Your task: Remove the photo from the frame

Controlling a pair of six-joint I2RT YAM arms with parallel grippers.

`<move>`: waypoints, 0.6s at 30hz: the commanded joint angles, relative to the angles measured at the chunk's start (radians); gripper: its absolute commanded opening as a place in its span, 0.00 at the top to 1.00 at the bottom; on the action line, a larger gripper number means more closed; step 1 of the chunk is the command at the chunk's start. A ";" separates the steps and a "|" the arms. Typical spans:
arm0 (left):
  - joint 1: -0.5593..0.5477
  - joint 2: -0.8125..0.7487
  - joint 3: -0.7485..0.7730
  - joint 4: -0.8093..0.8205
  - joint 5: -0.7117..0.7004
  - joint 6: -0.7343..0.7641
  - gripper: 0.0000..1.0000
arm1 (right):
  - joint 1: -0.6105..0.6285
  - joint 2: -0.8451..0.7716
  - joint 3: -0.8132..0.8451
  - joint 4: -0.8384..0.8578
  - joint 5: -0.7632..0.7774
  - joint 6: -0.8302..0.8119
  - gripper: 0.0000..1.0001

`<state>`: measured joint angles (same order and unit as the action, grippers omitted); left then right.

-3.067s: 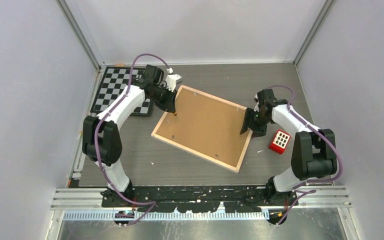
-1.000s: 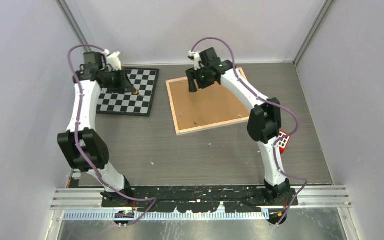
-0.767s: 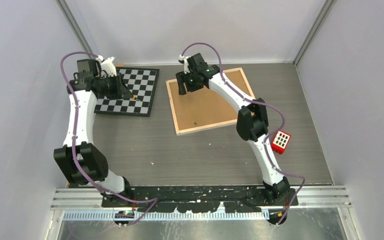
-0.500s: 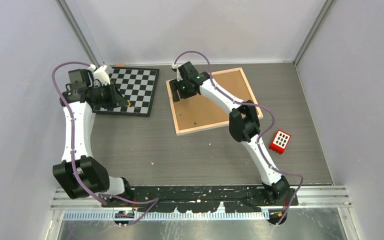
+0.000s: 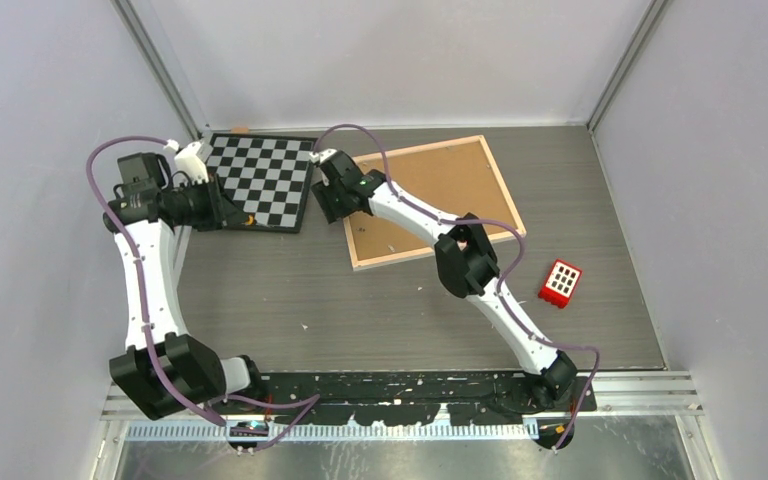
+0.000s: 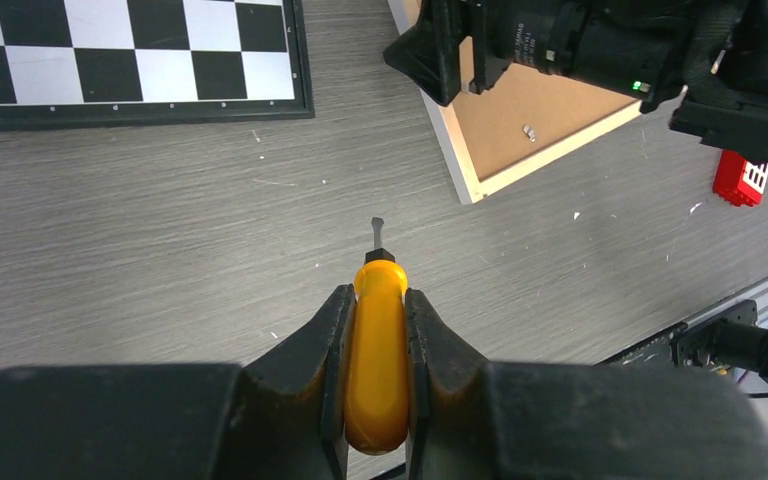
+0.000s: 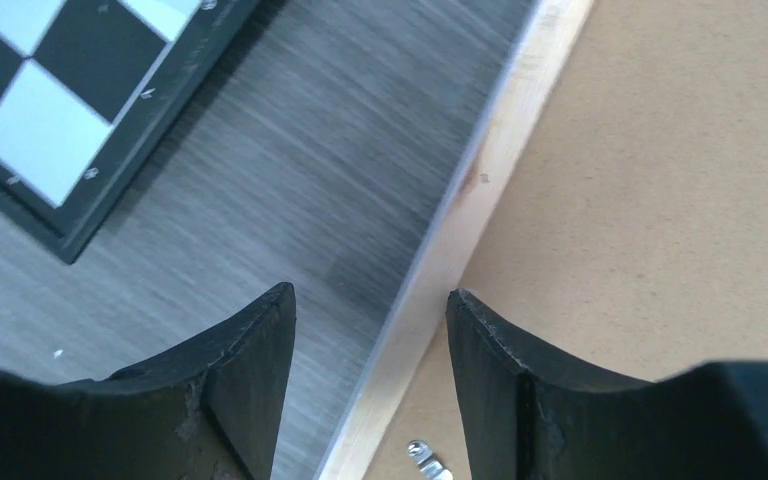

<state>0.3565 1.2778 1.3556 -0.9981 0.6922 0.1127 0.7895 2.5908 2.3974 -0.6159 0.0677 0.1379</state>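
Note:
The frame point(image 5: 455, 180) lies face down on the table, its brown fibreboard back point(image 7: 660, 200) and pale wood rim point(image 7: 490, 170) showing. The photo is hidden under that back panel. My right gripper point(image 5: 332, 203) hovers at the frame's left edge. It is open, and its fingers straddle the rim point(image 7: 370, 300) without touching it. Off to the left, my left gripper point(image 5: 228, 212) is shut on an orange-handled screwdriver point(image 6: 380, 350). The tool's short black tip points at bare table between the checkerboard and the frame's near corner point(image 6: 470, 185).
A black-and-white checkerboard point(image 5: 260, 180) lies at the back left, close to the frame's left rim. A red block with white squares point(image 5: 560, 283) sits right of the frame. A small metal tab point(image 7: 425, 458) sticks up from the fibreboard near the rim.
The right arm swept left across the frame's back to its left rim, its fingers widening slightly. The left arm drew back to the left, still holding the screwdriver. Since the earliest frame, the frame has shifted back and turned.

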 commanded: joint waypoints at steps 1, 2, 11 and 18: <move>0.014 -0.062 0.001 -0.003 0.043 0.021 1.00 | -0.005 0.003 0.040 0.051 0.149 -0.036 0.39; 0.014 -0.066 -0.001 -0.001 0.043 0.019 1.00 | -0.002 0.006 0.040 0.052 0.165 -0.040 0.39; 0.015 -0.085 -0.012 0.005 0.035 0.018 1.00 | 0.014 0.051 0.034 0.061 0.130 -0.052 0.59; 0.017 -0.067 0.006 0.011 0.042 0.018 1.00 | 0.081 -0.037 -0.128 -0.026 0.009 -0.247 0.99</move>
<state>0.3637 1.2148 1.3453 -1.0031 0.7044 0.1162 0.8101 2.6160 2.3825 -0.5655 0.1829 0.0570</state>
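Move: The right gripper hangs open over the left rail of the face-down frame: the rail's middle is about 1 cm ahead, 1 cm right and 2 cm below. A metal clip sits 3 cm back and 4 cm right, the frame's near-left corner some 14 cm back and 2 cm right, and the chessboard about 10 cm ahead and 20 cm left. From the left hand the rail lies roughly 17 cm ahead, 21 cm right and 22 cm below. Ease the right gripper forward and right about 3 cm in all, sinking a little over 1 cm so its fingers straddle the frame's left rail and tipping the wrist some 5 degrees. Then come back left and towards the base by 1 to 2 cm while closing the wide-open fingers almost shut, pinching the rail from its outer and inner sides. ##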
